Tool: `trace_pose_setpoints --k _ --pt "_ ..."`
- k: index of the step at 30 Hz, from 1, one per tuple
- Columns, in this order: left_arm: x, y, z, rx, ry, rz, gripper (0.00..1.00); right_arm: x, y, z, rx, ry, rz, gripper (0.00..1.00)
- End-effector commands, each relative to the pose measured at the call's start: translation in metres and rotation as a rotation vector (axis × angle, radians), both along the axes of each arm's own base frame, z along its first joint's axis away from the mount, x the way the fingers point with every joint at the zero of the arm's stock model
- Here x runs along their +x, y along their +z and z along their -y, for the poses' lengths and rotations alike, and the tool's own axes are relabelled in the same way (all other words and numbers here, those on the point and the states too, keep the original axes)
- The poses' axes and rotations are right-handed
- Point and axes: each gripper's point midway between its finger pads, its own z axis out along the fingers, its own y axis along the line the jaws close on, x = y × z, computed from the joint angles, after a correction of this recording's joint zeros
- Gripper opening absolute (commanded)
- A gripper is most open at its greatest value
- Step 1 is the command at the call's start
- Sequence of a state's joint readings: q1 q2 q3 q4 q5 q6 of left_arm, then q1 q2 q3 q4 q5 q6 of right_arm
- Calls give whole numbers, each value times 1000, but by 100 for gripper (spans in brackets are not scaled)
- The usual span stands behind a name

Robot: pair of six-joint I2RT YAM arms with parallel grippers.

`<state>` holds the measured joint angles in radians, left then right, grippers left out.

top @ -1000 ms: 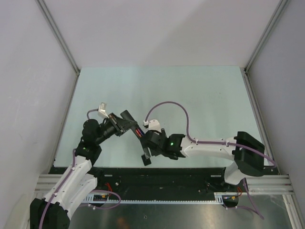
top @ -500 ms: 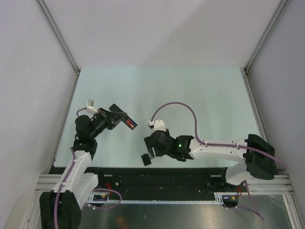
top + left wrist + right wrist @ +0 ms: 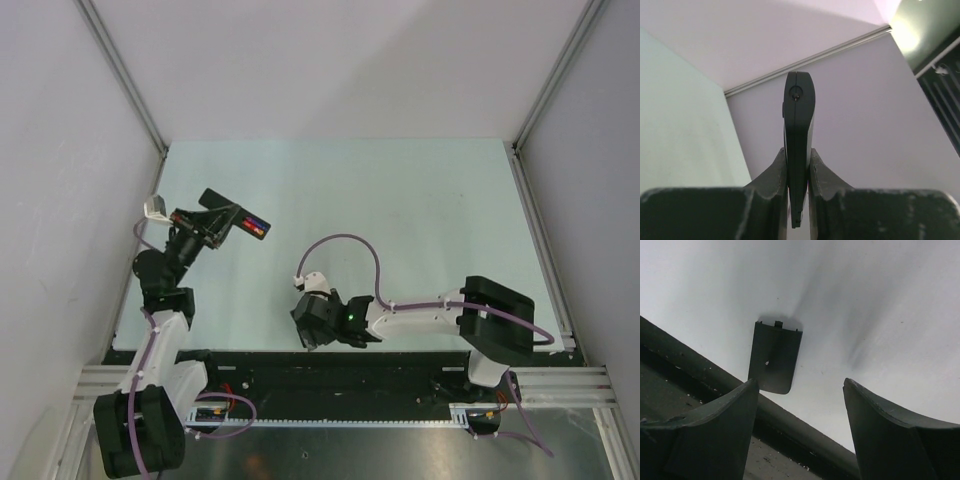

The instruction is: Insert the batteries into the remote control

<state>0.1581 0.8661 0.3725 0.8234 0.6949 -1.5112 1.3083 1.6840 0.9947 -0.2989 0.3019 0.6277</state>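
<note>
My left gripper is shut on the remote control, a slim black bar held in the air over the table's left side. The batteries show as red and purple spots in the remote's open far end. The left wrist view shows the remote control edge-on, clamped between both fingers. My right gripper hangs low by the table's front edge, jaws open and empty. Just beyond its left finger, a small black cover piece lies flat on the table.
A dark rail runs along the table's front edge right under the right gripper, close to the cover piece. The black base strip lies in front of it. White enclosure walls stand close beside the left arm.
The left arm swung the remote left and toward the back, away from the right gripper. The right gripper drew back to the front edge, over the cover piece, its jaws narrowing slightly.
</note>
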Motion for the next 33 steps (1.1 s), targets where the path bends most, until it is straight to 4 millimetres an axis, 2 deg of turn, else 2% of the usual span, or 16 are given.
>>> trace_pose_setpoints --k 1,12,18,28,33 --pt "-17 30 2 -36 -32 131 0 0 2 -19 31 11 20 73" --pt "-21 21 2 -42 -27 120 0 0 -10 -35 -2 27 18 70" --pt "-20 20 1 -40 -26 119 0 -1 -16 -32 -46 16 16 67" --pt "-20 15 2 -38 -28 106 0 -7 -37 -3 -180 -14 -28 49" --pt "-20 14 2 -35 -30 105 0 3 -39 16 -242 -45 -9 43"
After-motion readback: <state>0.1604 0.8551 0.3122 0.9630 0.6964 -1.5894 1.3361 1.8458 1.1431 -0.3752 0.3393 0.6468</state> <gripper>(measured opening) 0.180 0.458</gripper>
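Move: The battery cover lies flat on the table just under the open right hand, about 3 cm to its left, 1 cm ahead and 3 cm below. The table's near edge runs about 3 cm behind the hand, at table height. The remote, held up by the left hand, is about 17 cm ahead, 15 cm to the left and 27 cm higher. From the left hand, the cover lies roughly 15 cm back, 14 cm to the right and 30 cm below. Sinking about 1.5 cm and then sliding some 3 cm to the left, the right hand brings its open, slanting fingers over the battery cover. It then eases back right by about 1 cm and tilts about 5 degrees as the fingers close from wide to about half open, the tips coming up to the cover's two side edges. ##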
